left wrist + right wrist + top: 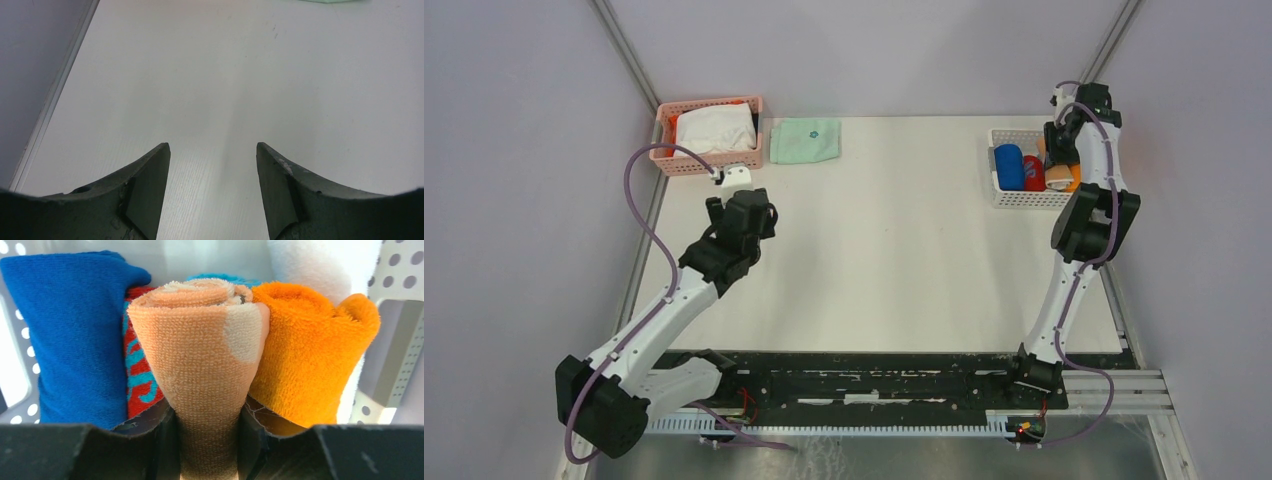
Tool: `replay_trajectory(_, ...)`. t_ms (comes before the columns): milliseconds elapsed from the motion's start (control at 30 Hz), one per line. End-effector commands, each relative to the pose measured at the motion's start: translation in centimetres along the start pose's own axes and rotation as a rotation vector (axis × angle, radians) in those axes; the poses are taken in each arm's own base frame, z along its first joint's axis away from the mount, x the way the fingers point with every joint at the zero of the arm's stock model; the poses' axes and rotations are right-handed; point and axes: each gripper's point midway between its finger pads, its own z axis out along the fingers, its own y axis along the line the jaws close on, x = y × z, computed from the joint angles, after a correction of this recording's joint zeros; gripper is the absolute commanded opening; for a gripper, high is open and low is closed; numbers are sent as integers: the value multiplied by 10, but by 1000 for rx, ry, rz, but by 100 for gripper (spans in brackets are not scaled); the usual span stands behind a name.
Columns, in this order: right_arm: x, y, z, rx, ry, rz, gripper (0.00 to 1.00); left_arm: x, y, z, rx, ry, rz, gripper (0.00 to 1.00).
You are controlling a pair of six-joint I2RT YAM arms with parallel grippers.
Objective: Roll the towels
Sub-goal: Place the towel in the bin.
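Observation:
My right gripper (pixel 207 415) is shut on a rolled peach towel (pixel 200 350), with one finger on either side of the roll. The roll stands in the white basket (pixel 999 195) at the table's far right. On its left is the rolled blue towel (pixel 70 335), and the orange towel (pixel 305 355) presses against its right. In the top view the right gripper (pixel 1059 160) reaches down into that basket, beside the blue towel (pixel 1009 167). My left gripper (pixel 213 150) hangs open over bare table, with nothing between its fingers.
A red and teal patterned roll (pixel 142 375) sits between the peach one and the blue towel, and a white cloth (pixel 320 265) lies at the basket's back. A pink basket (pixel 709 165) with white cloth stands far left, with a folded mint-green cloth (pixel 805 139) beside it.

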Motion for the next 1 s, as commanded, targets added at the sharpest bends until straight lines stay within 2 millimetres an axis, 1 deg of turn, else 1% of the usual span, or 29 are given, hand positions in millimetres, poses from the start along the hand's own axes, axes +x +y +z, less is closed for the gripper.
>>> replay_trajectory(0, -5, -24, 7, 74, -30, 21, 31, -8, 1, 3, -10, -36, 13, 71)
replay_trajectory(133, 17, -22, 31, 71, 41, 30, 35, -8, 0, 4, -5, -35, 15, 71)
replay_trajectory(233, 29, -13, 44, 34, 78, 38, 37, -8, 0, 4, -1, -34, 15, 71)
replay_trajectory(300, 33, -5, 47, -6, 84, 42, 38, -8, -1, 3, 1, -36, 13, 71)
replay_trajectory(367, 33, 2, 46, -41, 77, 43, 41, -8, -1, 3, 6, -36, 14, 71)
replay_trajectory(500, 23, 2, 34, -40, 45, 56, 48, -9, -2, 1, 14, -40, 10, 71)
replay_trajectory(667, 2, -2, 8, -28, -32, 68, 58, -11, -1, -1, 21, -48, 3, 71)
replay_trajectory(733, -5, -3, -1, -26, -57, 71, 60, -12, -1, -1, 23, -50, 0, 71)
replay_trajectory(967, -10, -2, -16, -24, -76, 79, 64, -12, -1, -2, 26, -52, -1, 72)
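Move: The right hand already holds the rolled peach towel inside the bin; the spot for it, on the turquoise towel between the red and orange ones, lies about 4 cm below and 1 cm to the right. The red roll is some 5 cm left, the blue one 10 cm left and the orange one 4 cm right, all roughly level fore and aft and 4 to 6 cm lower. For the left hand, that spot is about 70 cm right, 20 cm ahead and 15 cm lower. Keeping its pinch on the peach roll, the right hand edges about 1 cm right, then lowers it some 3.5 cm between the red and orange towels, easing back left. Once down, the fingers open partway to loosen their grip, and the hand starts back up by just over 1 cm with the roll still between the spread fingers. ##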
